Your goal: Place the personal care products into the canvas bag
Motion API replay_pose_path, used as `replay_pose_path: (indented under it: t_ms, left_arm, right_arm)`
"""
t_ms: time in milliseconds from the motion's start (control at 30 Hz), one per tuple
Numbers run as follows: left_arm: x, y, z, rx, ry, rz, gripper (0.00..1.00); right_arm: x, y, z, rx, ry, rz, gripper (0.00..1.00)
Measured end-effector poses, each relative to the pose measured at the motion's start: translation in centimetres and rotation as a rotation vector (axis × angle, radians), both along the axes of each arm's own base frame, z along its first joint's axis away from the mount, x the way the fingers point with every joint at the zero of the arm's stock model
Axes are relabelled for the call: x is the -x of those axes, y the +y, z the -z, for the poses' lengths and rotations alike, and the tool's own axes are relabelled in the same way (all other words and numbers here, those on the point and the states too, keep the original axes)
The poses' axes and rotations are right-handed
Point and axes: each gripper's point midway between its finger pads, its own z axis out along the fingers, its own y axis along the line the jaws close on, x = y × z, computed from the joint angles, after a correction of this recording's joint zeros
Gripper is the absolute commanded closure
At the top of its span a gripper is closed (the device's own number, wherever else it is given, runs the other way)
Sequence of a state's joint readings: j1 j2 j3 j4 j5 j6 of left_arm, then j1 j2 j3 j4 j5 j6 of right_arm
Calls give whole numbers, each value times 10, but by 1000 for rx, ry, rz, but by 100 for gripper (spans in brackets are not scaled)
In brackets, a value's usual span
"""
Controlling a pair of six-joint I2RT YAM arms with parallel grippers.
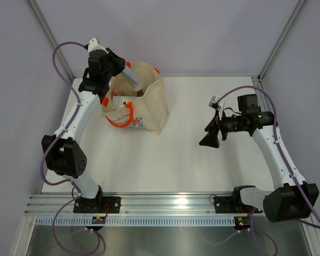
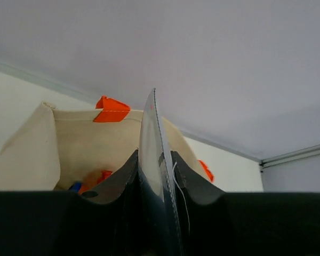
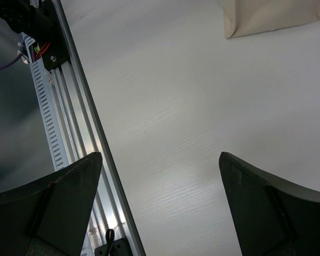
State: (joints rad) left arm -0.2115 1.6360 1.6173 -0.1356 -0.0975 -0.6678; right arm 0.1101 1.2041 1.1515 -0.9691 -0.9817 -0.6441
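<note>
The cream canvas bag (image 1: 152, 104) with orange handles (image 1: 120, 120) stands open at the back left of the table. My left gripper (image 1: 120, 66) hovers over its far left rim, shut on a silver tube (image 1: 132, 74). In the left wrist view the silver tube (image 2: 152, 144) stands edge-on between the jaws of the left gripper (image 2: 154, 156), pointing over the canvas bag (image 2: 26, 154). Inside the bag lie other products, one orange with a blue cap (image 2: 90, 182). My right gripper (image 1: 209, 140) hangs open above bare table; the right gripper (image 3: 160, 160) holds nothing.
The aluminium rail (image 1: 160, 205) runs along the near edge, and the same rail (image 3: 69, 106) shows beside my right fingers. A corner of the bag (image 3: 272, 16) shows at the top of the right wrist view. Grey walls and frame posts (image 1: 280, 40) enclose the table.
</note>
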Motion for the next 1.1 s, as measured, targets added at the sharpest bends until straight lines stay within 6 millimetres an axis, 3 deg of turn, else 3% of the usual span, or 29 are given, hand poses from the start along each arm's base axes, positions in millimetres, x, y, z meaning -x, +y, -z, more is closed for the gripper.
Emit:
replay_pose_path:
  t_ms: [100, 167, 233, 267, 300, 467, 633, 733, 867, 1000, 1100]
  left_arm:
    - [-18, -5, 45, -30, 97, 23, 88]
    - [-20, -11, 74, -44, 168, 58, 73]
    - [-18, -18, 87, -42, 191, 99, 60]
    - [-16, -21, 88, -39, 195, 123, 22]
    - [-14, -25, 88, -42, 196, 155, 2]
    - [-7, -36, 87, -56, 193, 238, 1]
    - [4, -29, 75, -132, 165, 245, 1]
    - [11, -20, 47, -183, 119, 223, 1]
    - [28, -6, -10, -251, -1, 185, 1]
    - [66, 4, -59, -283, -118, 177, 1]
    - [110, 7, -65, -283, -170, 208, 1]
  right_arm:
    - [0, 0, 0, 0, -4, 0, 0]
    - [0, -1, -1, 0, -6, 2, 1]
    - [0, -1, -1, 0, -7, 4, 1]
    - [0, -1, 0, 0, -6, 5, 1]
    - [0, -2, 0, 0, -5, 7, 0]
    - [0, -2, 3, 4, -2, 9, 1]
    - [-1, -6, 9, 19, 4, 25, 0]
    - [-4, -9, 11, 27, -5, 39, 0]
    - [-7, -14, 10, 43, -36, 66, 0]
    - [-14, -24, 8, 82, -107, 135, 1]
    - [-25, -39, 1, 129, -207, 262, 1]
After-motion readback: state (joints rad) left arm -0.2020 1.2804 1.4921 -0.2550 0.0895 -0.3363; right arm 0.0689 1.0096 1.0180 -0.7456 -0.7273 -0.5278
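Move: My left hand holds the silver tube over the open canvas bag; the bag's middle is about 5 cm back, 6 cm to the right and 23 cm below. Inside, the red-capped bottle stands some 6 cm back, 8 cm right and 18 cm below that hand, and the white bottle some 9 cm back, 4 cm right and 20 cm below. From my right hand the bag lies about 22 cm ahead, 31 cm left and 10 cm lower. I lower the tube about 9 cm into the bag's mouth with my left hand, tipping the fingers down and shifting slightly right, then open them wide and let go. The empty hand climbs some 15 cm and draws back about 12 cm, fingers tilting up again. Late on, my right hand eases a few centimetres right and forward, fingers open, turning clockwise. ##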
